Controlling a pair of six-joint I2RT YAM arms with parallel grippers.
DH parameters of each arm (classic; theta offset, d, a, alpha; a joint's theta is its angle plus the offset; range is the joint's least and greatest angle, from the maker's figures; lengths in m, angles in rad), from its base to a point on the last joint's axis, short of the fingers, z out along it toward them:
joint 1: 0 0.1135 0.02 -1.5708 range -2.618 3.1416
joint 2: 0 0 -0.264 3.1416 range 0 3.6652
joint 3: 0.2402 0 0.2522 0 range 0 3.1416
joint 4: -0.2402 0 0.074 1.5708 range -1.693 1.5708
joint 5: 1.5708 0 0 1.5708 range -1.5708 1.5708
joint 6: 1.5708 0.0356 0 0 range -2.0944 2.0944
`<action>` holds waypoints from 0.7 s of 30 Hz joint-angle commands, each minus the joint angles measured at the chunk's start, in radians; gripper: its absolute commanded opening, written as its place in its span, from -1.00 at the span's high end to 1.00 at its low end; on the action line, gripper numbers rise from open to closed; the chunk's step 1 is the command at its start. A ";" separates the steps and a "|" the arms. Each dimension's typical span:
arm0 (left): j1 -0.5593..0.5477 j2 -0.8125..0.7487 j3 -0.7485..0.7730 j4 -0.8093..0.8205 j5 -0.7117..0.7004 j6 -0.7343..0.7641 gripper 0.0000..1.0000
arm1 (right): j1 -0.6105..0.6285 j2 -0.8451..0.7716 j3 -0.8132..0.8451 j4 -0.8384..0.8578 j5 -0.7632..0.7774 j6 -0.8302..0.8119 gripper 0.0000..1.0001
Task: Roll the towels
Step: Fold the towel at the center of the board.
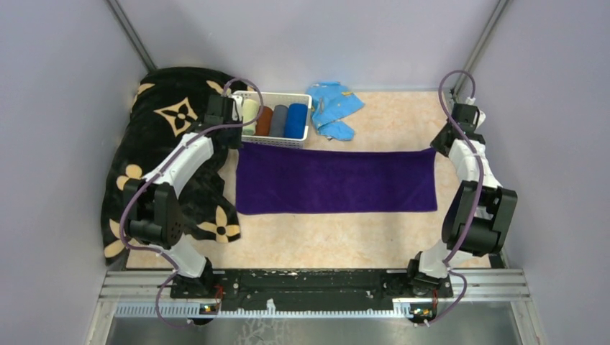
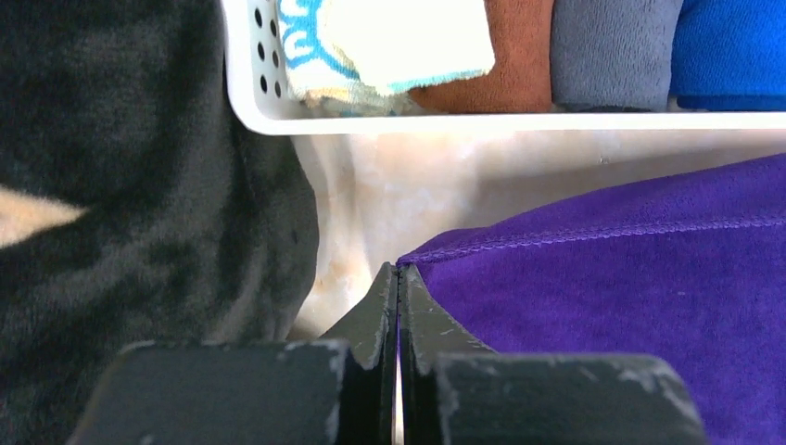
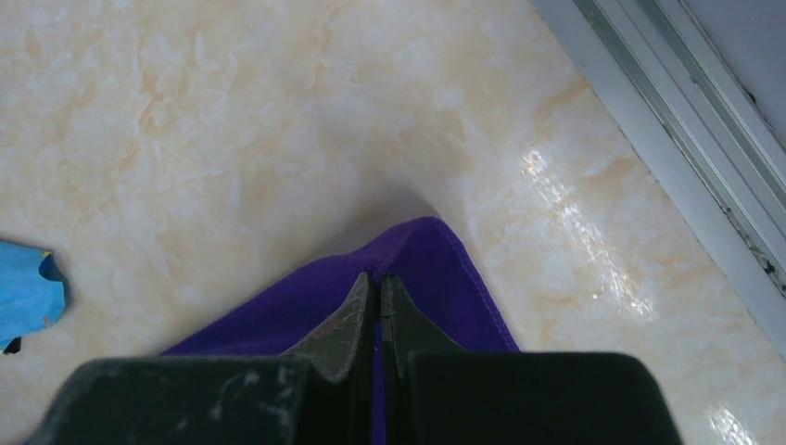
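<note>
The dark purple towel (image 1: pixel 336 180) is stretched across the middle of the table, its far edge held up. My left gripper (image 1: pixel 236 141) is shut at its far left corner (image 2: pixel 593 278), and purple cloth shows at the jaw tips. At the far right corner, my right gripper (image 1: pixel 436 147) is shut on the cloth, which tents up around the tips (image 3: pixel 378 278). The royal blue towel (image 1: pixel 296 120) and the pale yellow towel with teal markings (image 2: pixel 389 42) sit rolled in the white basket (image 1: pixel 277 140).
The basket also holds a brown roll (image 2: pixel 514 56) and a grey roll (image 2: pixel 612 51). A black blanket with tan flowers (image 1: pixel 165 158) covers the left side. A light blue cloth (image 1: pixel 332 108) lies behind the towel. Metal frame rails (image 3: pixel 667 139) border the right edge.
</note>
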 commanded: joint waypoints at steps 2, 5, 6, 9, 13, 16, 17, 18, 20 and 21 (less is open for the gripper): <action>0.008 -0.063 -0.039 -0.070 -0.006 -0.044 1.00 | -0.018 -0.134 -0.066 -0.061 0.025 0.071 1.00; 0.007 -0.082 -0.067 -0.100 0.002 -0.084 1.00 | -0.025 -0.178 -0.125 -0.087 0.039 0.101 1.00; 0.007 -0.092 -0.081 -0.106 0.008 -0.096 1.00 | -0.027 -0.197 -0.149 -0.094 0.046 0.111 1.00; 0.007 -0.129 -0.127 -0.116 0.010 -0.139 1.00 | -0.029 -0.246 -0.231 -0.101 0.064 0.135 1.00; 0.007 -0.189 -0.201 -0.107 0.010 -0.176 1.00 | -0.034 -0.302 -0.296 -0.132 0.129 0.139 1.00; 0.008 -0.212 -0.243 -0.102 0.003 -0.193 1.00 | -0.052 -0.340 -0.340 -0.145 0.194 0.139 1.00; 0.009 -0.212 -0.251 -0.107 0.001 -0.199 1.00 | -0.059 -0.350 -0.354 -0.143 0.207 0.144 1.00; 0.009 -0.213 -0.258 -0.109 0.001 -0.203 1.00 | -0.069 -0.355 -0.366 -0.138 0.214 0.150 1.00; 0.009 -0.212 -0.278 -0.110 0.004 -0.217 1.00 | -0.086 -0.353 -0.381 -0.129 0.214 0.157 1.00; 0.009 -0.212 -0.285 -0.114 0.014 -0.227 1.00 | -0.093 -0.344 -0.384 -0.128 0.214 0.161 1.00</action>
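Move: Each closed gripper still pinches a far corner of the purple towel, some 8 cm above the table, and its own near corner lies about 22 cm back, almost directly behind. From the left hand the basket's middle is roughly 9 cm ahead and 11 cm right; the black blanket's middle is some 22 cm left and 4 cm back. The light-blue cloth lies about 13 cm ahead and 33 cm left of the right hand. Both hands draw the pinched towel edge back towards its near edge, sinking, left about 9 cm, right 14. ##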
